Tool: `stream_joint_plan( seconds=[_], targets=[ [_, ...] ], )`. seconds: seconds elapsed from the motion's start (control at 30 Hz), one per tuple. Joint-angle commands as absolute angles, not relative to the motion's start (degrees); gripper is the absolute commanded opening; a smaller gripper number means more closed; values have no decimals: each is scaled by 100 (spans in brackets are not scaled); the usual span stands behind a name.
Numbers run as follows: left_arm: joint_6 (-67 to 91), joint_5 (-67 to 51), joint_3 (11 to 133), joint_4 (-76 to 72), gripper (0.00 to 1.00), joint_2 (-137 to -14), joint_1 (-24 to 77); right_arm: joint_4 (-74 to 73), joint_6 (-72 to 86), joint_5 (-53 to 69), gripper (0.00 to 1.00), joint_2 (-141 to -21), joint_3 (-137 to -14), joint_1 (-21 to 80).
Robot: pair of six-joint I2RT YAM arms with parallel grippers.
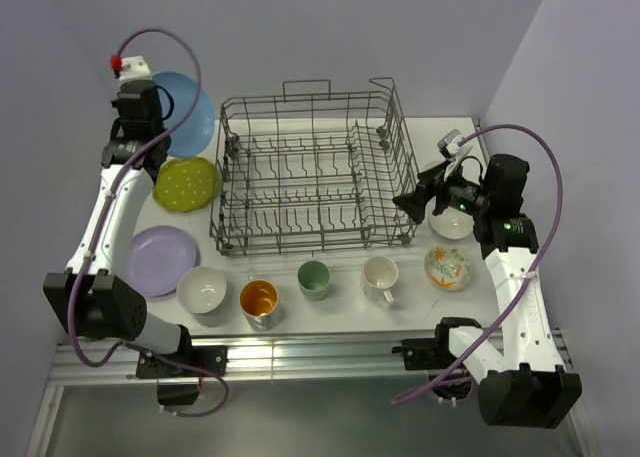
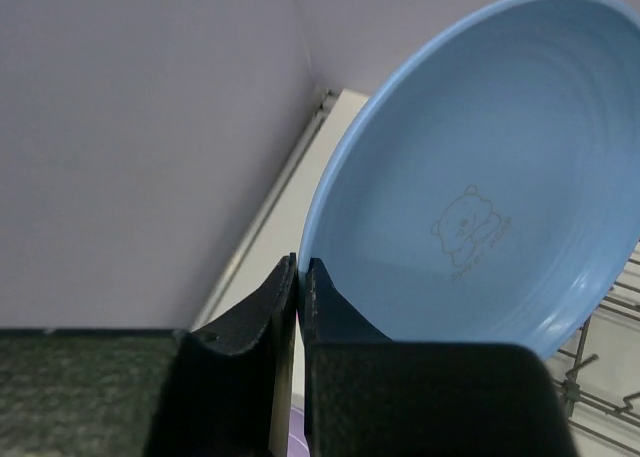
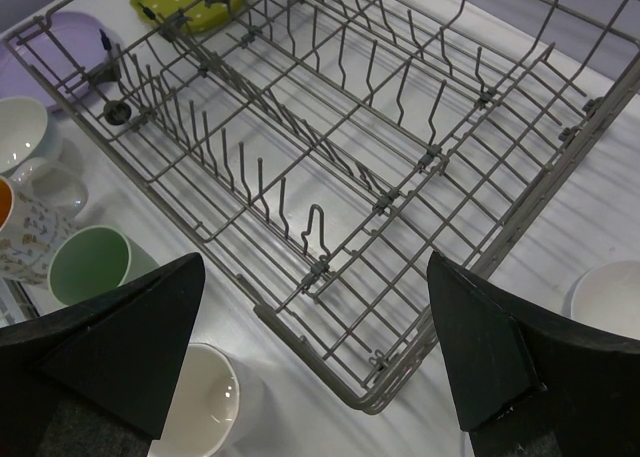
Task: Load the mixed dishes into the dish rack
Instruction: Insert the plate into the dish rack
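My left gripper (image 2: 300, 267) is shut on the rim of the blue plate (image 2: 480, 177), which it holds lifted and tilted at the back left of the table, left of the dish rack (image 1: 310, 172). In the top view the blue plate (image 1: 192, 112) hangs over the yellow-green plate (image 1: 186, 182). My right gripper (image 3: 315, 267) is open and holds nothing, hovering over the rack's near right corner (image 3: 400, 377). A white bowl (image 1: 450, 224) sits partly under that arm.
Along the front stand a lavender plate (image 1: 160, 260), a white bowl (image 1: 202, 289), an orange-inside cup (image 1: 259, 300), a pale green cup (image 1: 314, 279), the white mug (image 1: 380, 277) and a floral bowl (image 1: 448, 267). Walls close in behind and on the right.
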State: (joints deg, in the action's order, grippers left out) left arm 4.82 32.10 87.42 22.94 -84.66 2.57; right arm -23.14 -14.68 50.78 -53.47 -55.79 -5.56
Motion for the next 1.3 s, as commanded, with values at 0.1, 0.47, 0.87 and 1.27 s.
stream_joint_plan(
  seconds=[0.1, 0.47, 0.87, 1.27],
  targets=[
    [-1420, 4797, 8755, 1082, 0, -8025, 1396, -2057, -1415, 5256, 100, -5221, -5537, -563],
    [-3375, 6512, 8130, 254, 0, -7963, 2987, -2057, -1415, 5282, 100, -5221, -5520, -571],
    [-2445, 6943, 8490, 2046, 0, -7972, 3840, -2083, -1397, 5326, 100, -5335, -5520, -580],
    [-502, 6864, 9052, 4306, 0, -8314, 4263, -2109, -1415, 5247, 100, -5458, -5555, -624]
  ],
)
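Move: The left hand already holds the tilted blue plate by its rim, about 30 cm above the table. The middle of the dish rack lies some 37 cm to its right, 4 cm ahead and 25 cm below; the rack's left side is only about 11 cm to the right. The green plate lies nearly straight beneath, 3 cm ahead, and the purple plate 18 cm back and 6 cm left. From the right hand, the rack's middle is about 15 cm ahead and 25 cm left. Keep the left gripper shut on the blue plate's rim and swing it right, about 16 cm, and some 10 cm back, until it is over the rack's left part. Lift about 5 cm at the outset, then let it sink slowly by some 3 cm. On the way, roll the hand about 35 degrees, left side up, to stand the plate steeper. ##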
